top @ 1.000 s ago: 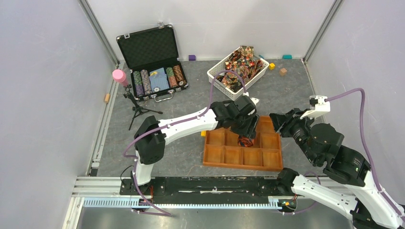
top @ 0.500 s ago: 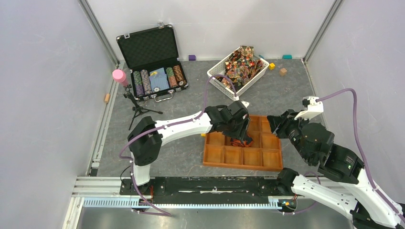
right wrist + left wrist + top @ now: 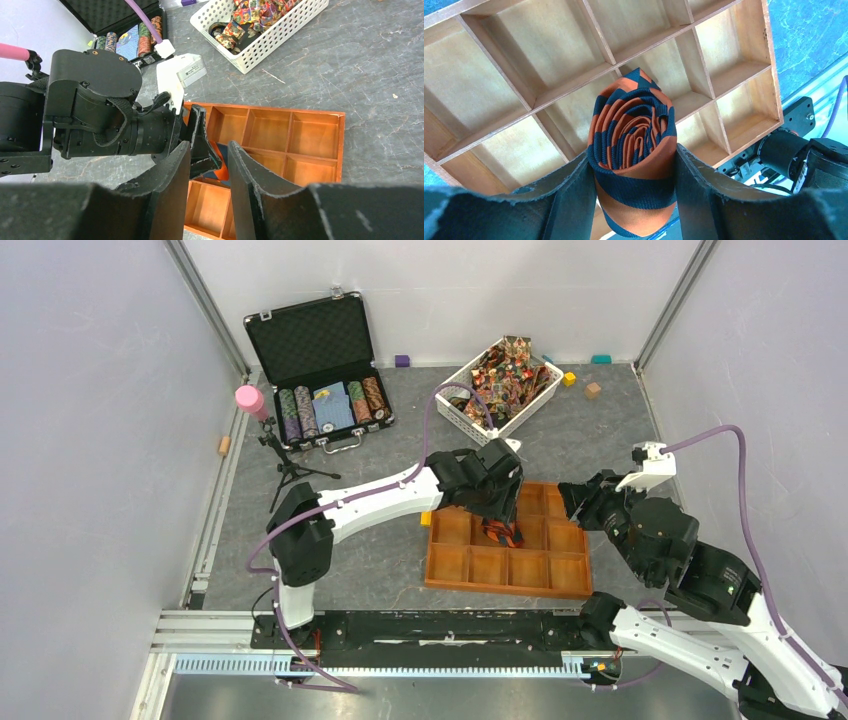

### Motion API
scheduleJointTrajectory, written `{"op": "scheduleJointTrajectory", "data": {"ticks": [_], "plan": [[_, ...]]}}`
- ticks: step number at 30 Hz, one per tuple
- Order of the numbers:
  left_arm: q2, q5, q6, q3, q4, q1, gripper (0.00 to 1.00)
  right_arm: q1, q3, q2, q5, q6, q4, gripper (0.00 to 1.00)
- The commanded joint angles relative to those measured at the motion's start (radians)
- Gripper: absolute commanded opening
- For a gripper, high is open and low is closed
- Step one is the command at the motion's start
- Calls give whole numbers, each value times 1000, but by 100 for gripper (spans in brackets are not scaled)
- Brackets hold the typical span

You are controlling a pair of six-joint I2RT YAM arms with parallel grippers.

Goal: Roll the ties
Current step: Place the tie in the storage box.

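Note:
A rolled tie [image 3: 631,150] with orange and dark stripes sits upright between the pads of my left gripper [image 3: 633,165], which is shut on it. In the top view the left gripper [image 3: 497,525] holds the roll [image 3: 503,534] over a middle cell of the wooden tray [image 3: 510,586]. The tray's cells [image 3: 574,82] below the roll hold nothing. My right gripper [image 3: 209,150] stands open with nothing between its fingers, just right of the left gripper and above the tray's right side [image 3: 572,498]. More patterned ties [image 3: 505,370] lie piled in a white basket [image 3: 452,405].
An open black case [image 3: 320,360] with poker chips stands at the back left, next to a small tripod with a pink top [image 3: 250,400]. Small coloured blocks [image 3: 593,390] lie along the back wall. The basket [image 3: 260,35] is behind the tray [image 3: 341,145].
My left gripper has carried the rolled tie a little left and lower over the tray. The right gripper has come down slightly and its jaws have widened a touch.

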Motion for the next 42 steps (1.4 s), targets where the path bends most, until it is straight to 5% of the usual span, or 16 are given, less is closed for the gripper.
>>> {"op": "scheduleJointTrajectory", "data": {"ticks": [1, 42], "plan": [[24, -13, 18, 31, -29, 2, 59, -3, -11, -4, 0, 10, 19, 40], [180, -62, 27, 44, -79, -10, 61, -2, -37, -45, 14, 22, 10, 42]]}}
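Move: The compartment my left hand is taking the rolled tie to, middle row and second from the tray's left, lies level ahead, about 2 cm to the left and some 9 cm below that hand. The next empty compartment is about 7 cm to my left hand's right, also level ahead; the yellow block sits 3 cm ahead and 16 cm left. From my right hand, the target compartment is about 3 cm ahead, 16 cm left and 28 cm down. I lower my left hand about 7 cm into the tray's middle-row compartment, easing 1.5 cm left early on and pausing briefly before sinking further. My wrist tips some 10 degrees so the fingers point more steeply down, and they keep their pinch on the rolled tie throughout. ##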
